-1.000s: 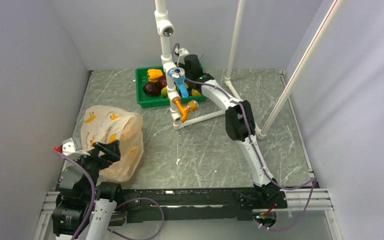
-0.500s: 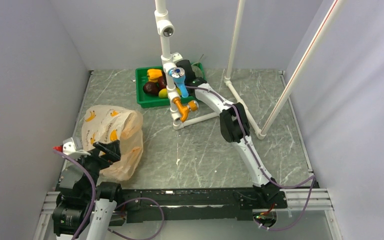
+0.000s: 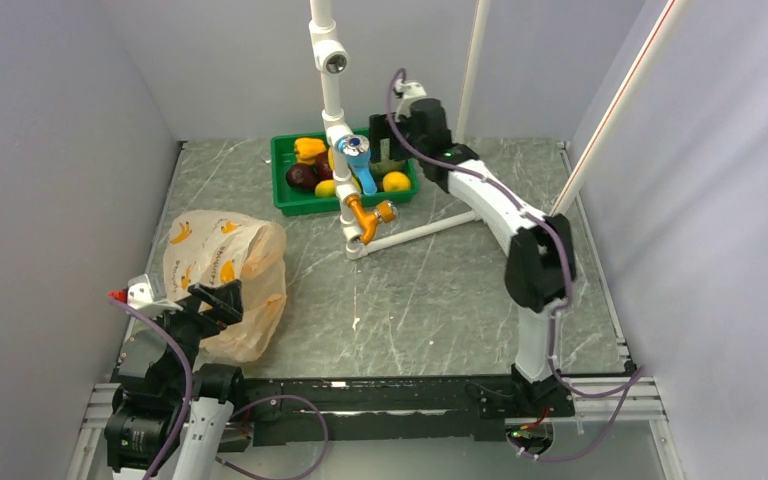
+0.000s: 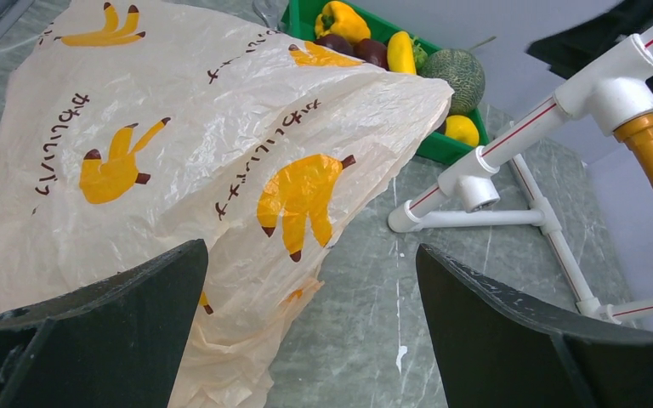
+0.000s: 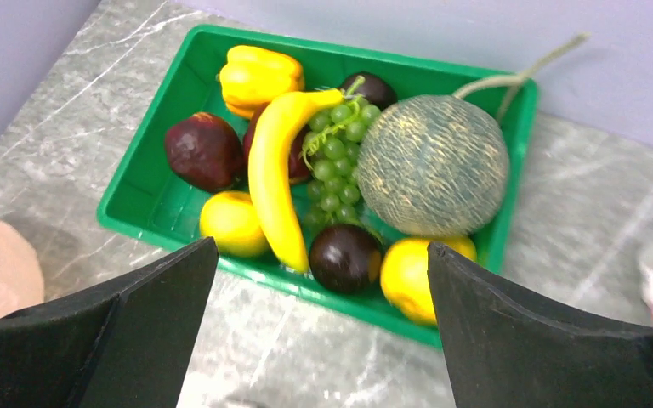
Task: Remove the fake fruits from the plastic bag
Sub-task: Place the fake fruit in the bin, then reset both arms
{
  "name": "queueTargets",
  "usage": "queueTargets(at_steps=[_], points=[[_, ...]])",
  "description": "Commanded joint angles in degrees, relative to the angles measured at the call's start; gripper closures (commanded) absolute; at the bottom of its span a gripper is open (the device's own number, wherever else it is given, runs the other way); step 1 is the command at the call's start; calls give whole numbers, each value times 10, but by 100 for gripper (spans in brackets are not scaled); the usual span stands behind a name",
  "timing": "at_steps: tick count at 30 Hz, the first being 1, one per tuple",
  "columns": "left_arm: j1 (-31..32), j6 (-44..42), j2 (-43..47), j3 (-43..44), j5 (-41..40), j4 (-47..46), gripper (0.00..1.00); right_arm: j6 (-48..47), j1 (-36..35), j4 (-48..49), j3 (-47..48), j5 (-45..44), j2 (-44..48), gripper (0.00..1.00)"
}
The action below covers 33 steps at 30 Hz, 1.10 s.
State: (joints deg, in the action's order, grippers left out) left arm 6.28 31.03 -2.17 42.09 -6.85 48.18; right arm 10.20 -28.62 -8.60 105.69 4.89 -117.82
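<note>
The plastic bag (image 3: 222,275), peach with banana prints, lies crumpled at the near left and takes up much of the left wrist view (image 4: 178,144). What it holds is hidden. My left gripper (image 3: 215,300) (image 4: 310,331) is open just in front of it, and the bag's loose edge reaches in beside the left finger. Fake fruits lie in a green tray (image 3: 290,200) (image 5: 149,161): a maroon one (image 5: 202,151), a dark round one (image 5: 346,257), a green bunch (image 5: 336,157), a yellow round one (image 5: 233,223). My right gripper (image 3: 412,130) (image 5: 323,323) hangs open and empty above the tray's near edge.
The tray also holds a netted melon (image 5: 432,166), a yellow pepper (image 5: 259,78) and a banana (image 5: 274,174). A white pipe frame (image 3: 360,215) (image 4: 476,170) with orange and blue fittings stands beside the tray. Grey walls close in the table.
My right gripper has opened wide and lifted away from the tray as the arm swung back to the right. The left arm and the bag have not moved.
</note>
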Motion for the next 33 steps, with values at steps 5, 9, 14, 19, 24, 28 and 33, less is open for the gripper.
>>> queueTargets(at_steps=[5,9,14,19,24,28,33], points=[[-5,-11,-9,-3,20,-27,1,111,17,29,-266,-54,286,1],[-6,-14,-6,-3,23,-30,1,139,17,28,-370,-32,428,1],[-5,5,-1,17,-11,-6,1,127,17,-48,-418,-75,603,1],[-5,16,-10,88,-7,14,1,95,17,-105,-428,-63,775,0],[-5,0,-33,190,-15,13,1,68,16,-179,-386,-154,875,0],[-5,-7,-50,267,-20,27,1,62,16,-185,-386,-195,911,0],[-5,-12,-38,300,-27,26,1,71,16,-202,-375,-206,913,0]])
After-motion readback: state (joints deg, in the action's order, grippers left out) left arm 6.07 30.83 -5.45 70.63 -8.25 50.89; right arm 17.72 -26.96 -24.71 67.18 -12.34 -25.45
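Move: Below and ahead of the empty right hand, the banana lies on the pile in the green bin, about 5 cm forward, 10 cm left and 14 cm down. The melon is 12 cm to the banana's right, the orange 15 cm right of it and 7 cm nearer. For the left hand, the plastic bag's middle lies some 10 cm ahead, 5 cm left and 18 cm lower; the bin is about 42 cm ahead and 17 cm right. Retreating fast from the filled bin, the open, empty right hand swings about 35 cm back and 25 cm to its right over the low white pipe, climbing some 25 cm as its fingers tip up by about 30 degrees and turn a little clockwise. After a pause the left, also open, rises some 16 cm and draws 9 cm back from the bag, tilting upward. ##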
